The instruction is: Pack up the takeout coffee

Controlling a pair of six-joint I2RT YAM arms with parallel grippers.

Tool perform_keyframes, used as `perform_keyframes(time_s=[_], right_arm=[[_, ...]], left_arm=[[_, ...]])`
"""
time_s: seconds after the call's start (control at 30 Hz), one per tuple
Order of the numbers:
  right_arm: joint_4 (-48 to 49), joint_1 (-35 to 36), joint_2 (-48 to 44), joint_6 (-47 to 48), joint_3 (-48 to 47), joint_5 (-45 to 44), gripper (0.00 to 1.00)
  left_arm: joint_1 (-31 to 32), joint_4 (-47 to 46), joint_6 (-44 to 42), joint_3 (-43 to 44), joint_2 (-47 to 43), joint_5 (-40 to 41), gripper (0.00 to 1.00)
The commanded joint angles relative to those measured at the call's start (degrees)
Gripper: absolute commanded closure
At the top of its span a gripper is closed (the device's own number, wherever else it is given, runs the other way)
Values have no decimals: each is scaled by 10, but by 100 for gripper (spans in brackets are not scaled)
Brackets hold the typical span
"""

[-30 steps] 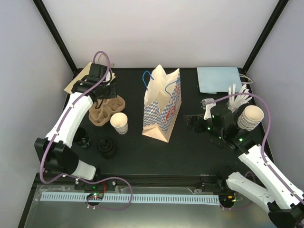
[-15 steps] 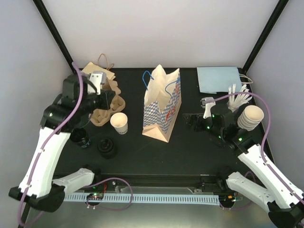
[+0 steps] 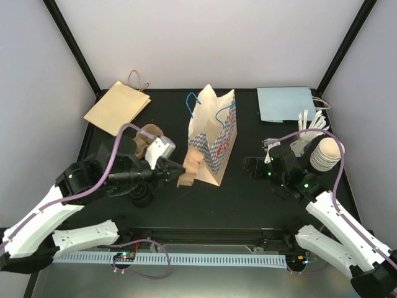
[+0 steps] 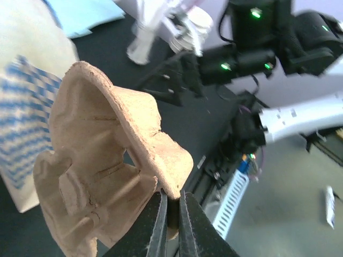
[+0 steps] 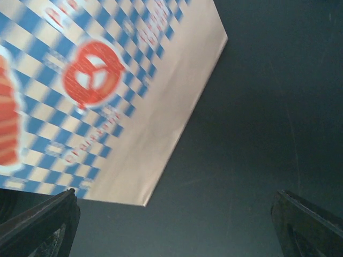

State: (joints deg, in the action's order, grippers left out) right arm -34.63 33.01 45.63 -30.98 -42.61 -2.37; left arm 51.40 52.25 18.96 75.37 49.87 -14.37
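Note:
My left gripper (image 3: 178, 174) is shut on the rim of a brown pulp cup carrier (image 3: 191, 164), holding it in the air by the near left corner of the upright blue-checked paper bag (image 3: 213, 133). In the left wrist view the carrier (image 4: 102, 155) hangs tilted, its edge pinched between the two fingers of the left gripper (image 4: 170, 199). More brown pulp carrier (image 3: 149, 135) lies behind my left wrist. My right gripper (image 3: 253, 166) stands open just right of the bag, and in its wrist view only the bag (image 5: 96, 91) shows beyond the gripper (image 5: 174, 214). The takeout coffee cup is hidden under my left arm.
A stack of paper cups (image 3: 325, 154) and white stirrers (image 3: 312, 123) stand at the right. A flat blue bag (image 3: 285, 102) lies at the back right, a flat brown bag (image 3: 116, 107) at the back left. Black lids (image 3: 141, 196) sit under my left arm.
My left arm lifted the carrier from the back left and swung it forward and right to the bag's near corner. The right arm shifted slightly.

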Motion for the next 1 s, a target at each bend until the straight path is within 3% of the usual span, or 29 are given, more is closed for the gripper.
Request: perform_keyframes(time_s=[0.0, 0.17, 0.3, 0.47, 0.57, 0.6, 0.73, 0.8, 0.97], right_arm=[[26, -2, 0, -62, 42, 19, 0], [79, -2, 7, -77, 94, 81, 0], [58, -2, 14, -72, 89, 62, 0], [29, -3, -1, -63, 76, 37, 0], [18, -3, -13, -61, 72, 27, 0], [15, -2, -17, -61, 71, 24, 0], [0, -3, -25, -56, 62, 14, 0], [-12, -3, -27, -50, 55, 13, 0], [-31, -3, -25, -22, 38, 37, 0]], left_arm=[[94, -3, 18, -13, -2, 59, 95], [210, -45, 51, -80, 16, 112, 95], [302, -33, 48, -75, 115, 237, 94], [319, 26, 69, -28, 255, 342, 91], [319, 43, 95, 5, 321, 364, 89], [319, 40, 100, 14, 340, 358, 83], [318, 4, 113, 33, 385, 293, 29], [310, -18, 119, 28, 378, 262, 19], [256, -82, 157, -48, 288, 210, 10]])
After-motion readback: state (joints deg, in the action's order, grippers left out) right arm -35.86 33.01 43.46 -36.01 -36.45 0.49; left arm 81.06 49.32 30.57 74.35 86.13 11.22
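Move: The cup carrier is already pinched in the left fingers; the spot it is taken to, just in front of the paper bag, lies about 13 cm to the left hand's right, level ahead and some 30 cm below. The bag stands roughly 19 cm ahead, 13 cm right and 19 cm below; the white cup about 14 cm ahead, 8 cm left and 28 cm down. From the right hand the spot is some 11 cm left, 7 cm back and 15 cm below. The cup carrier is brought down to the table before the bag by the left hand, which sinks about 20 cm and goes 13 cm right, first drawing back some 7 cm, then returning a little forward. The wrist tips the fingers some 40 degrees further down; near the bottom they open wide and let go. The right hand, open, dips about 6 cm beside the bag, then rises slightly. ##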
